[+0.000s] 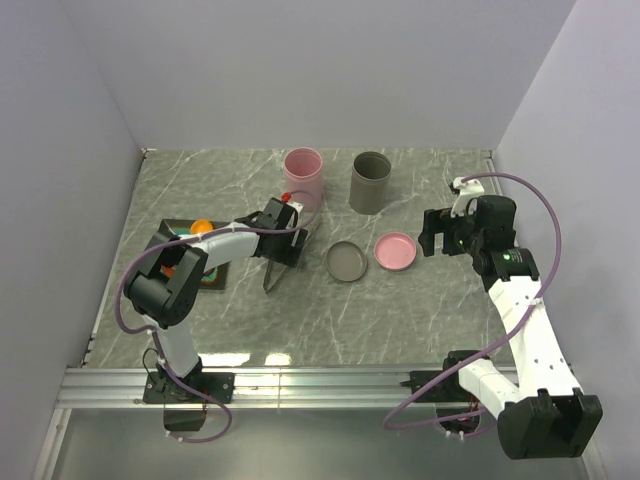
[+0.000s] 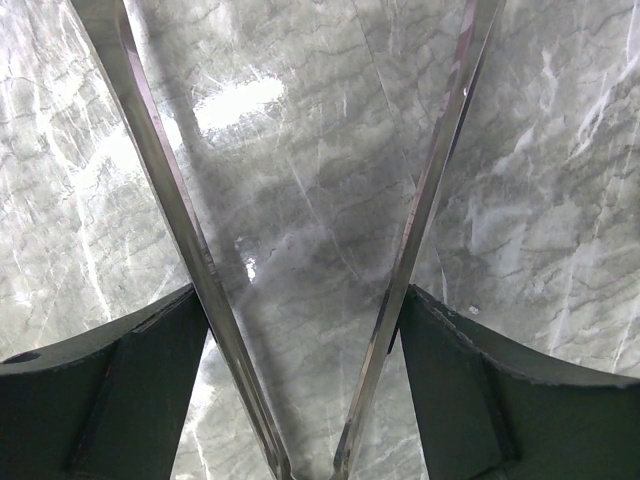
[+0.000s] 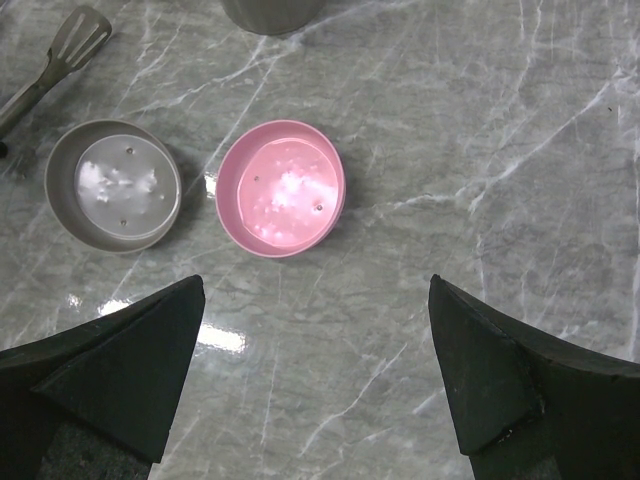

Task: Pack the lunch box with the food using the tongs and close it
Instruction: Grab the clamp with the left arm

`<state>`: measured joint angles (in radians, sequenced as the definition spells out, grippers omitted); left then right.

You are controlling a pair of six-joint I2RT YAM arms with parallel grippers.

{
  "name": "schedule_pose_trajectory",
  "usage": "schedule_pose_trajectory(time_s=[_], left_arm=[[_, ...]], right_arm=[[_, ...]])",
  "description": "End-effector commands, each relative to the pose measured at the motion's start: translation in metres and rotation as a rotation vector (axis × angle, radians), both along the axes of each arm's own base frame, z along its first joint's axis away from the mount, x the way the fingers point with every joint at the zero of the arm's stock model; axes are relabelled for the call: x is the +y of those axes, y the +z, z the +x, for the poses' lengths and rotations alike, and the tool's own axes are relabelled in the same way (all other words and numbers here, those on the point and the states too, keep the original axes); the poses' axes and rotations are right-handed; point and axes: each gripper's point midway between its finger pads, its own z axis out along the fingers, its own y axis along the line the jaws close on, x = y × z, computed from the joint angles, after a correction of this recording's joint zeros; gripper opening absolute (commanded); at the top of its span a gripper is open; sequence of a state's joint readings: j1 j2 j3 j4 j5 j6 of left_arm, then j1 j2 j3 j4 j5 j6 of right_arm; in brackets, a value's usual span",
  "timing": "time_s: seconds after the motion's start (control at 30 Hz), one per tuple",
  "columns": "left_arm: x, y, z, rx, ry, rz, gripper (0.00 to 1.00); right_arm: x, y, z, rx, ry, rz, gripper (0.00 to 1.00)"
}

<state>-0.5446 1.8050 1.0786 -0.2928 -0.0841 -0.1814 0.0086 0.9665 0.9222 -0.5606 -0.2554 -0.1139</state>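
Observation:
The grey metal tongs (image 1: 274, 275) hang from my left gripper (image 1: 287, 228), their tips down near the marble. In the left wrist view the two tong arms (image 2: 170, 190) spread in a V, each pressed against the inner side of a finger of the left gripper (image 2: 300, 300); nothing sits between the tips. The lunch box stands in parts: a pink tub (image 1: 303, 175), a grey tub (image 1: 371, 182), a grey lid (image 1: 347, 261) and a pink lid (image 1: 396, 251). Orange food (image 1: 201, 226) lies on the teal tray (image 1: 215, 278). My right gripper (image 1: 440, 240) hovers open right of the pink lid (image 3: 281, 187).
The right wrist view also catches the grey lid (image 3: 113, 185), a tong tip (image 3: 75, 45) and the grey tub's base (image 3: 270, 12). My right gripper (image 3: 315, 370) has bare marble under it. Walls close the table at the back and both sides.

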Motion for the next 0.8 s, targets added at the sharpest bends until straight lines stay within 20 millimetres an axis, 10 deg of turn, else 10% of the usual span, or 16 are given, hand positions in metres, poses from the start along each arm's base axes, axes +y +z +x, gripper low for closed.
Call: schedule_pose_trajectory(time_s=[0.0,0.4,0.77], left_arm=[[0.02,-0.042,-0.037,0.182,0.038,0.068,0.82],[0.021,-0.044,-0.038,0.233,-0.009,0.103,0.52],[0.016,0.06,-0.046,0.098,-0.188,0.028,0.43]], right_arm=[[-0.001,0.009,0.003,-0.055,0.001,-0.003,1.0],[-0.001,0.011,0.001,-0.077,-0.004,-0.001,1.0],[0.008,0.018,-0.003,-0.093,0.034,0.036,1.0]])
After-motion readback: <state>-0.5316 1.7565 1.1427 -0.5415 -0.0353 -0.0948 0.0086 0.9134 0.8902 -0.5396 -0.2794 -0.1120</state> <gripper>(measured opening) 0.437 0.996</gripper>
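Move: The clamp lies between the left fingers, which already straddle its two arms; its middle is about 1 cm ahead and 1 cm right, at fingertip height, with the narrow end back-left. From this hand the pink cup stands some 12 cm ahead and 4 cm right, the grey bowl 13 cm right and 3 cm back. The lunch box is 22 cm left and 2 cm back. From the right hand the clamp is roughly 28 cm left, 4 cm ahead and 20 cm below. Squeeze the clamp's two arms together between the left fingers, closing from wide to a bit under half open while easing about 1 cm forward. Then keep the pinch and draw the left gripper back, away from the pink cup, ending about 3 cm behind its start, with a smaller shift left and up, tipping the fingers a little steeper. ##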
